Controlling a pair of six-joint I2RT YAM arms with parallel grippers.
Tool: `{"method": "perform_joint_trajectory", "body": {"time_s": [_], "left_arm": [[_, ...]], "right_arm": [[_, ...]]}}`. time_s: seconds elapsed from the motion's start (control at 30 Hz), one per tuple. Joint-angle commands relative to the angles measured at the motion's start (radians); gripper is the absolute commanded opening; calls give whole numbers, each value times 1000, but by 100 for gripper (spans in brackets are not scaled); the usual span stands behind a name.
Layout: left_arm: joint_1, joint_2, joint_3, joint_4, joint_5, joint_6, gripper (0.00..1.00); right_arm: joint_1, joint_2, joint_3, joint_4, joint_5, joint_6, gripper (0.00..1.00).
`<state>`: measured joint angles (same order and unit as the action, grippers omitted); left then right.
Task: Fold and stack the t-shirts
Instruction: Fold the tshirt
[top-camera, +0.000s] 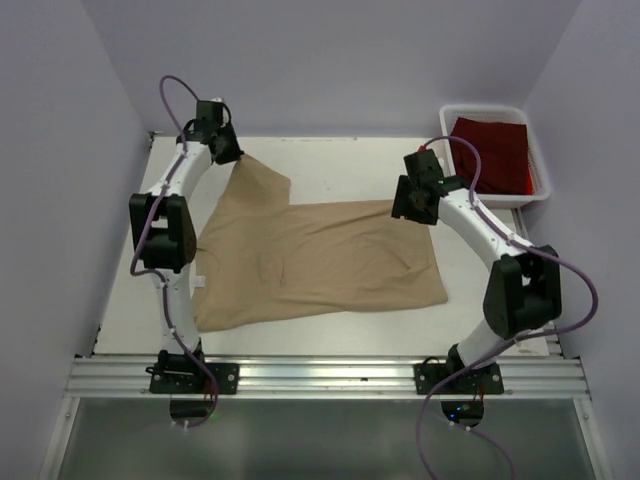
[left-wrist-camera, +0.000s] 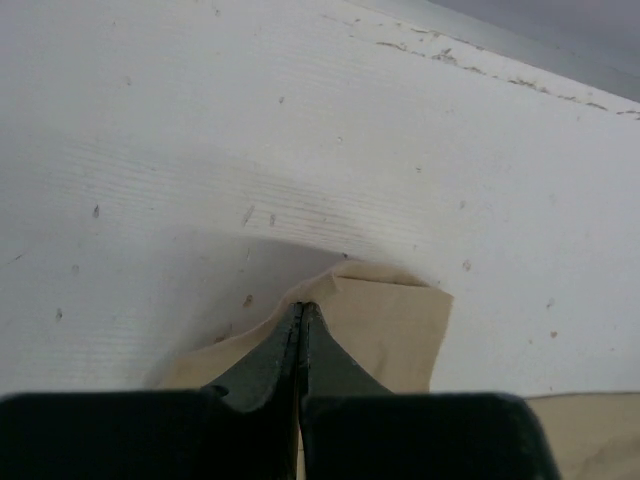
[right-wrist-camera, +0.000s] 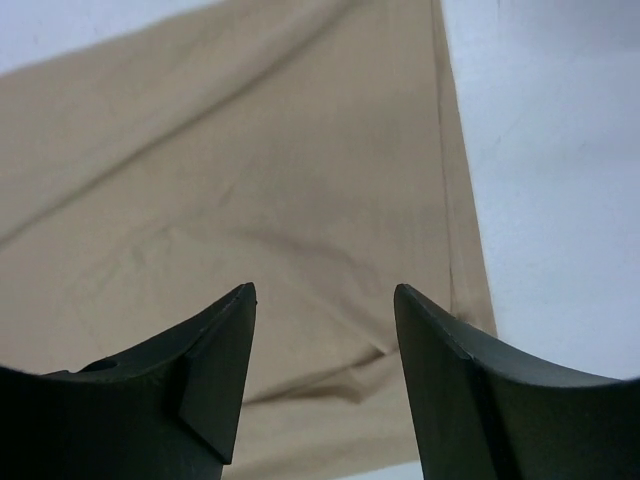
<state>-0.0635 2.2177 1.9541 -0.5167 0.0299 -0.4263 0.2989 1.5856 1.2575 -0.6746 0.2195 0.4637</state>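
Note:
The tan t-shirt (top-camera: 320, 260) lies spread on the white table, its small white neck label (top-camera: 200, 281) at the left edge. My left gripper (top-camera: 228, 152) is at the far left and is shut on a corner of the shirt, which rises up to it. In the left wrist view the jaws (left-wrist-camera: 301, 308) are pressed together with tan cloth (left-wrist-camera: 390, 320) around the tips. My right gripper (top-camera: 408, 208) hangs open over the shirt's far right corner; nothing sits between its fingers (right-wrist-camera: 325, 295), only tan cloth (right-wrist-camera: 250, 180) below. The dark red t-shirt (top-camera: 492, 150) lies folded in the bin.
A white plastic bin (top-camera: 480, 108) stands at the back right corner, just behind the right arm. Lilac walls close in the table on the left, back and right. An aluminium rail (top-camera: 320, 375) runs along the near edge.

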Motion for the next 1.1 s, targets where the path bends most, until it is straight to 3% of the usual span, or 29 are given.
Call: {"method": "perform_joint_trajectory", "body": {"time_s": [0.0,0.23,0.5,0.73,0.87,1.0,1.07], "left_arm": [[7,-134,-66,17,10,11,0],[7,-272,-242,37,36,6,0],[7,-366,-316,37,44,17,0],[7,-377,-327,26,47,23,0],[7,-377,-330,21,44,27,0],[7,-372,-333,23,44,27,0],[7,-371,-337,23,42,29,0]], "right_arm": [[-38,121,153,58,95,38,62],[-127,416,422,15,83,72,59],[-185,698,732,-109,49,59,52],[-193,738,754,-109,44,62,50],[-196,705,673,-85,35,73,45],[-195,669,580,-37,23,82,33],[-195,665,557,-36,20,85,15]]}}
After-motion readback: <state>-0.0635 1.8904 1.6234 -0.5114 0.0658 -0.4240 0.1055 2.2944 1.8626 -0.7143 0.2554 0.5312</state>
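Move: The open right hand is bound for the t-shirt's far right corner, about 15 cm ahead, 6 cm right and 11 cm below; the shirt's near right corner is 15 cm back and 11 cm right, the crate's middle some 31 cm ahead and 26 cm right. From the left hand, already pinching a raised edge of the shirt, the inner sleeve corner lies about 7 cm back and 11 cm right, the far right corner 7 cm back and 45 cm right. Right hand reaches forward 15 cm, down and right, pinching the shirt's corner; left carries its edge back 8 cm. ##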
